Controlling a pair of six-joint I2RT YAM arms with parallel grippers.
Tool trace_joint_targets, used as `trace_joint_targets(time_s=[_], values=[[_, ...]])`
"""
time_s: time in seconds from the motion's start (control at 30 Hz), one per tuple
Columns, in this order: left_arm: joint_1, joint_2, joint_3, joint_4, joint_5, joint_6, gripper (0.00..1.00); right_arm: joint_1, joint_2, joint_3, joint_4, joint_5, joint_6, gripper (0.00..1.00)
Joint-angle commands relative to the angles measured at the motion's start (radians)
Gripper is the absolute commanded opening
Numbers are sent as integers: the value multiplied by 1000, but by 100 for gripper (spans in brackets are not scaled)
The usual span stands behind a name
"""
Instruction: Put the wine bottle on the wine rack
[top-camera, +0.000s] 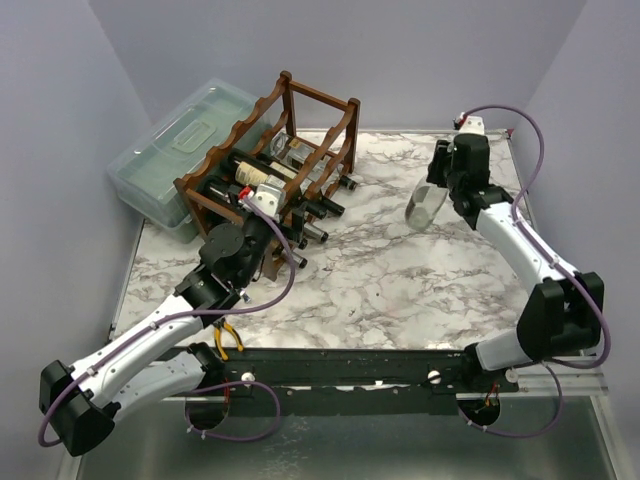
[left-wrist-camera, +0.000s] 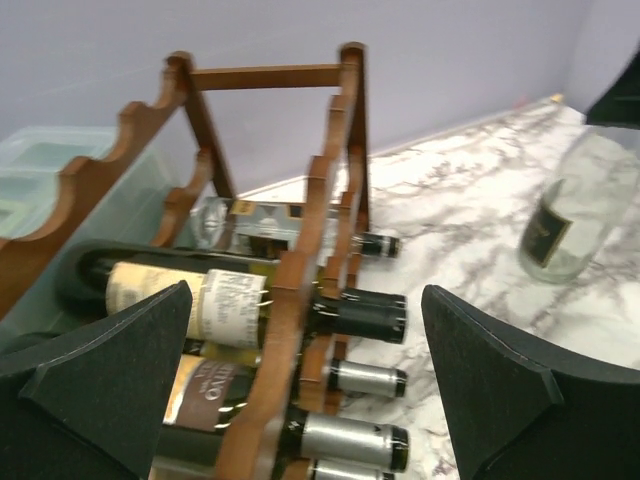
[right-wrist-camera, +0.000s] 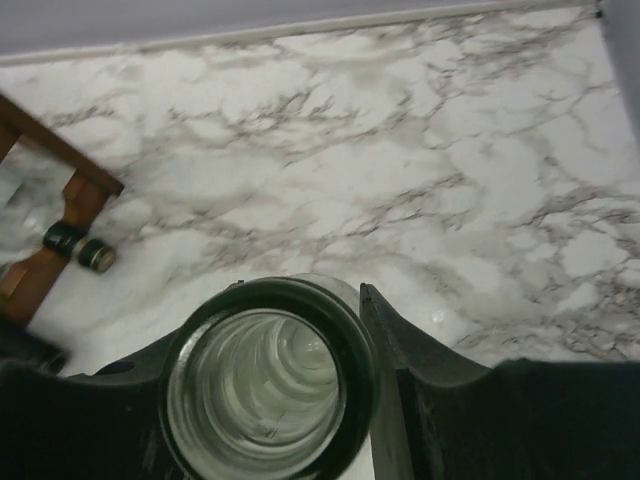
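Note:
The wine rack (top-camera: 235, 140), a reddish-brown wooden frame with scalloped rails, stands at the back left and holds several dark bottles lying with necks toward the table's middle. It also fills the left wrist view (left-wrist-camera: 330, 190). My right gripper (top-camera: 440, 175) is shut on the neck of a clear wine bottle (top-camera: 422, 205) with a dark label, which hangs tilted above the marble to the right of the rack. In the right wrist view the bottle's mouth (right-wrist-camera: 265, 390) sits between my fingers (right-wrist-camera: 400, 360). My left gripper (top-camera: 262, 205) is open and empty at the rack's near end.
A translucent lidded plastic box (top-camera: 170, 160) sits behind and left of the rack. Yellow-handled pliers (top-camera: 225, 338) lie by the left arm at the near edge. The marble tabletop (top-camera: 400, 280) stretches between rack and right arm. Purple walls close in at the back, left and right.

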Motion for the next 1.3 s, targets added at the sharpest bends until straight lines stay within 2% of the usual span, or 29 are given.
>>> trace_joint_targets(time_s=[0.0, 0.1, 0.23, 0.3, 0.43, 0.8, 1.0, 1.13, 1.27], values=[[3, 31, 50, -23, 258, -56, 99, 51, -134, -60, -97, -154, 62, 1], [-1, 64, 58, -36, 342, -63, 99, 63, -213, -137, -139, -318, 81, 0], [-21, 107, 85, -70, 410, -82, 99, 64, -358, -291, -77, -540, 128, 1], [-34, 126, 86, -70, 470, -75, 99, 64, -397, -342, -39, -656, 198, 1], [-75, 174, 91, -71, 501, -76, 98, 64, -427, -427, 83, -840, 353, 1], [-228, 333, 110, -132, 524, 17, 99, 64, -456, -448, 172, -955, 552, 1], [-263, 390, 118, -136, 518, 18, 99, 64, -486, -476, 273, -987, 649, 1], [-268, 429, 132, -148, 421, 19, 99, 63, -503, -493, 339, -1014, 708, 1], [-273, 462, 144, -169, 260, 60, 98, 63, -528, -496, 363, -1026, 742, 1]])
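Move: From the left hand, open above the wine rack's near right side, the wine bottle's middle lies about 18 cm ahead, 38 cm right and 21 cm lower. The rack's middle is roughly 14 cm ahead, 2 cm left and 15 cm down; the nearest jutting bottle necks are some 12 cm ahead, 9 cm right, 14 cm down. From the right hand, holding the bottle's neck, the left gripper is 18 cm back, 39 cm left, 9 cm higher. Back and to the left, some 18 and 16 cm, the right hand carries the wine bottle by its neck, rolling about 50 degrees and turning counter-clockwise so the base swings left. The left hand sweeps about 18 cm right and 13 cm down, drawing back too, turns clockwise some 40 degrees and tips downward, bringing its open fingers up to the bottle's body. ##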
